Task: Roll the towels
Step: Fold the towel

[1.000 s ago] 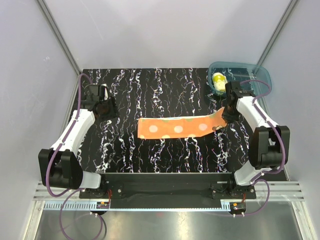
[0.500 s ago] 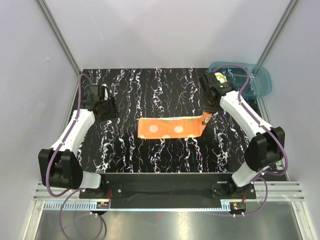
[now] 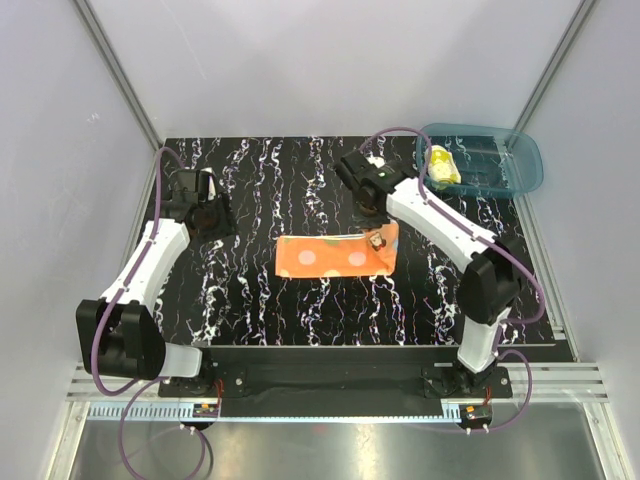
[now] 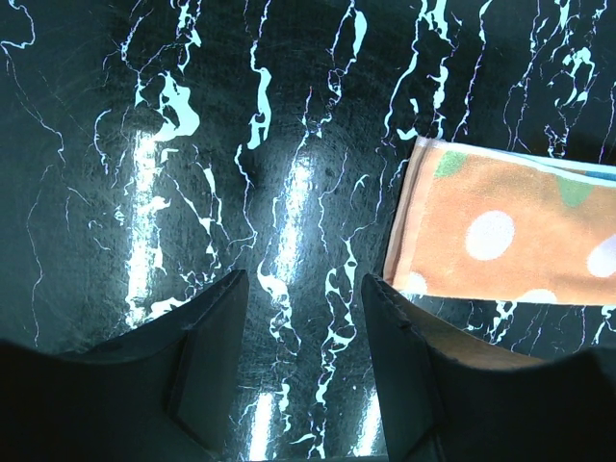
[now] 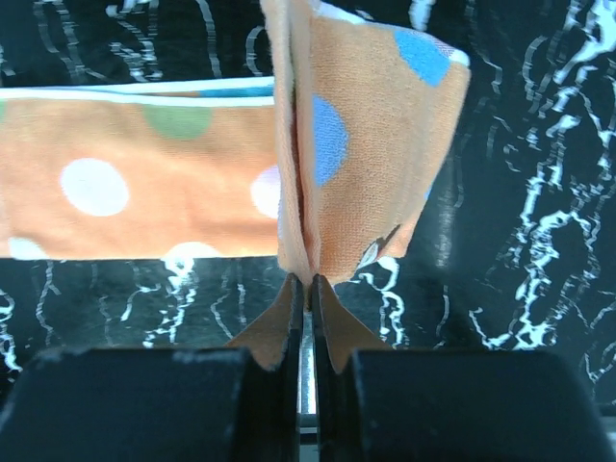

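The orange towel [image 3: 325,258] with pale dots lies as a strip on the black marbled table [image 3: 260,170]. Its right end is lifted and folded back over the strip. My right gripper [image 3: 368,227] is shut on that raised end; in the right wrist view the doubled cloth [image 5: 375,164] stands pinched between the closed fingertips [image 5: 308,281], with the flat part [image 5: 144,192] behind. The yellow towel [image 3: 442,166] lies bunched in the teal bin [image 3: 528,170]. My left gripper [image 3: 205,214] hovers open and empty [image 4: 303,281] left of the orange towel's left edge [image 4: 500,236].
The translucent teal bin stands at the table's back right corner. Grey enclosure walls [image 3: 90,120] rise on the left, right and back. The right arm [image 3: 440,220] reaches diagonally across the right half of the table.
My right gripper has swung left from beside the bin, carrying the orange towel's right end up and over the strip, which now looks shorter. The left arm has stayed put.
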`<state>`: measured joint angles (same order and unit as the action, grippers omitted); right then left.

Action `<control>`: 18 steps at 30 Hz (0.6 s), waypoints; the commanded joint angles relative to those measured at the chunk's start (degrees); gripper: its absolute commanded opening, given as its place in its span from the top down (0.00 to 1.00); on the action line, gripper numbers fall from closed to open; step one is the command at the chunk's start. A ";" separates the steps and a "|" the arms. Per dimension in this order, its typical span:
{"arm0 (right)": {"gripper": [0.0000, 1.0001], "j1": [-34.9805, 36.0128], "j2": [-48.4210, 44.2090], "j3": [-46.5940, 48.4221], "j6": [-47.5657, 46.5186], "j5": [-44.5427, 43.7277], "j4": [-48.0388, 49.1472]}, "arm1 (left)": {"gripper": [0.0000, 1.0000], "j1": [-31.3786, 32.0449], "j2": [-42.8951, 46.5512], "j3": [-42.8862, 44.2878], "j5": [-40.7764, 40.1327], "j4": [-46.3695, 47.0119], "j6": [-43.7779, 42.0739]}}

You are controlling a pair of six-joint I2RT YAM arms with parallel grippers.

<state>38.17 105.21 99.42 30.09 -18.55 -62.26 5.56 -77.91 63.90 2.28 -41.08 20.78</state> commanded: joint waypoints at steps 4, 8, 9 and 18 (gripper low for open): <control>1.00 4.54 5.35 9.03 2.34 -0.88 -2.78 | 0.44 0.24 2.15 0.44 -1.75 0.47 -0.74; 1.00 7.61 8.43 13.68 2.87 -0.97 -3.57 | 0.44 0.24 2.15 0.44 -1.76 0.30 -0.74; 1.00 8.05 8.96 14.31 2.79 -0.88 -3.66 | 0.44 0.24 2.15 0.44 -1.84 0.39 -0.74; 1.00 12.01 14.05 18.97 3.05 -0.88 -4.10 | 0.44 0.24 1.80 0.53 -2.02 0.39 -0.74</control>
<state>48.93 118.37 115.09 32.01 -18.52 -65.84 5.56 -77.91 63.90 1.43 -41.10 20.78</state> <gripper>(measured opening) 0.078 0.558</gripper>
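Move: The right gripper already holds the right end of the orange towel by its near corner, lifted. The towel's left end, still flat, lies about 24 cm to the hand's left, 6 cm ahead and 15 cm below. The towel's fold touches down some 8 cm to the hand's right and 6 cm ahead; the rolled yellow towel is about 28 cm right and 35 cm farther out. From the left hand, the left end is roughly 9 cm right, 5 cm ahead and 13 cm below. Keep the right fingers shut on the orange towel's lifted end and sweep it left over the flat part towards the left end, about 10 cm, nearly level at first, then slowing while easing slightly down and back. Let the hand turn some 10 degrees counter-clockwise on the way. ##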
